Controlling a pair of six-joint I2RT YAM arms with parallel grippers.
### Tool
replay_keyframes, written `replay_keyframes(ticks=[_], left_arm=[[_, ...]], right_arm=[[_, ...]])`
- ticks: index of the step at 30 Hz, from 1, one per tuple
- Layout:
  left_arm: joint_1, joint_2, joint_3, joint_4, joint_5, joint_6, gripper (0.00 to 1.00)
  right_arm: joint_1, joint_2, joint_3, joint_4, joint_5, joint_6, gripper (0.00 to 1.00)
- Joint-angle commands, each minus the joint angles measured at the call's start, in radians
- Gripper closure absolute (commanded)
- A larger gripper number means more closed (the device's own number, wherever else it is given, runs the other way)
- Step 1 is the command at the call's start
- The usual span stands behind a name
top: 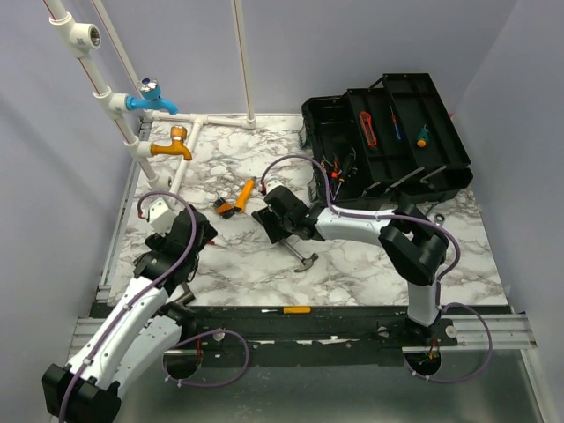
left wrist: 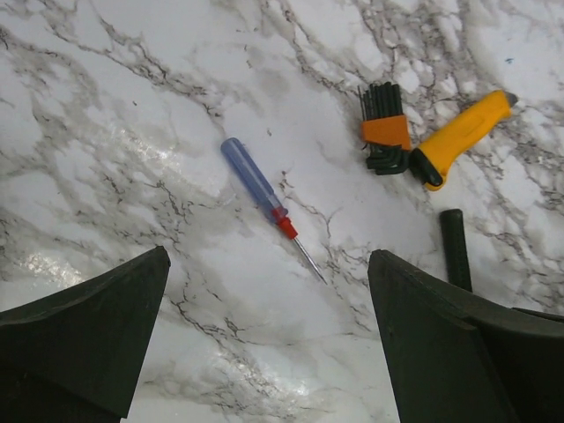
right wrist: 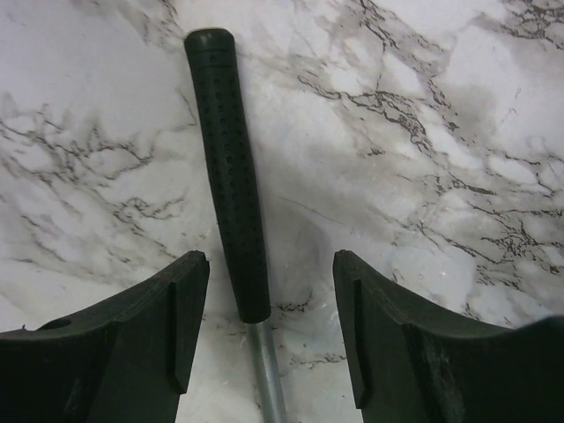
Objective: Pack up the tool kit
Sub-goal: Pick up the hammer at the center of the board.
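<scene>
The black toolbox [top: 388,132] stands open at the back right, with screwdrivers in its raised trays. A hammer [top: 300,256] lies on the marble table. Its black dotted grip [right wrist: 227,176] and steel shaft [right wrist: 267,370] run between the fingers of my right gripper [right wrist: 270,330], which is open and not touching it. My right gripper [top: 280,233] hangs low over the handle end. My left gripper [left wrist: 269,344] is open over bare marble, with nothing between its fingers. Just ahead of it lies a blue-handled screwdriver [left wrist: 264,198]. In the top view my left gripper [top: 189,233] is at the table's left.
An orange-banded hex key set [left wrist: 385,132] and a yellow-handled tool [left wrist: 463,137] lie together mid-table. A yellow screwdriver [top: 295,310] rests at the near edge. White pipes with a blue tap [top: 150,99] and an orange tap [top: 172,148] stand at the back left.
</scene>
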Motion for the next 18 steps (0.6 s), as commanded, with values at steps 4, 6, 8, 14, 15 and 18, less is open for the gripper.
replay_keyframes(ticks=[4, 6, 8, 14, 15, 18], left_arm=[[0.019, 0.094, 0.041, -0.024, 0.042, -0.036, 0.03], [0.019, 0.094, 0.034, -0.003, 0.056, -0.031, 0.03], [0.02, 0.092, 0.024, 0.018, 0.071, -0.023, 0.03], [0.02, 0.115, 0.025, 0.074, 0.141, 0.022, 0.03], [0.02, 0.123, 0.031, 0.084, 0.16, 0.036, 0.03], [0.02, 0.147, 0.037, 0.143, 0.261, 0.106, 0.02]], right_arm=[[0.025, 0.086, 0.045, -0.078, 0.111, -0.032, 0.4], [0.031, 0.106, 0.048, -0.084, 0.123, -0.035, 0.44], [0.038, 0.123, 0.05, -0.089, 0.126, -0.041, 0.49], [0.06, 0.105, 0.004, -0.026, 0.124, -0.038, 0.99], [0.061, 0.081, -0.023, 0.009, 0.12, -0.028, 0.99], [0.06, -0.021, -0.135, 0.143, 0.104, -0.018, 0.99]])
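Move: The hammer lies just below the right hand, its middle about 2 cm back, 1 cm to the right and 2 cm lower, with the grip's lower end between the open fingers. The orange knife lies some 12 cm ahead and 9 cm to the left of this hand, and the hex key set about 8 cm ahead and 14 cm left. From the left hand the hammer is roughly 22 cm to the right, 4 cm ahead and 12 cm below. Both right fingers close in on the hammer's black grip near its lower end and pinch it from its two sides, after the hand has sunk about 2 cm with a slight tilt of some 5 degrees; the hand then stays low while they shut. The empty left hand, still wide open, eases about 2 cm to the right, sinking 1.5 cm. ##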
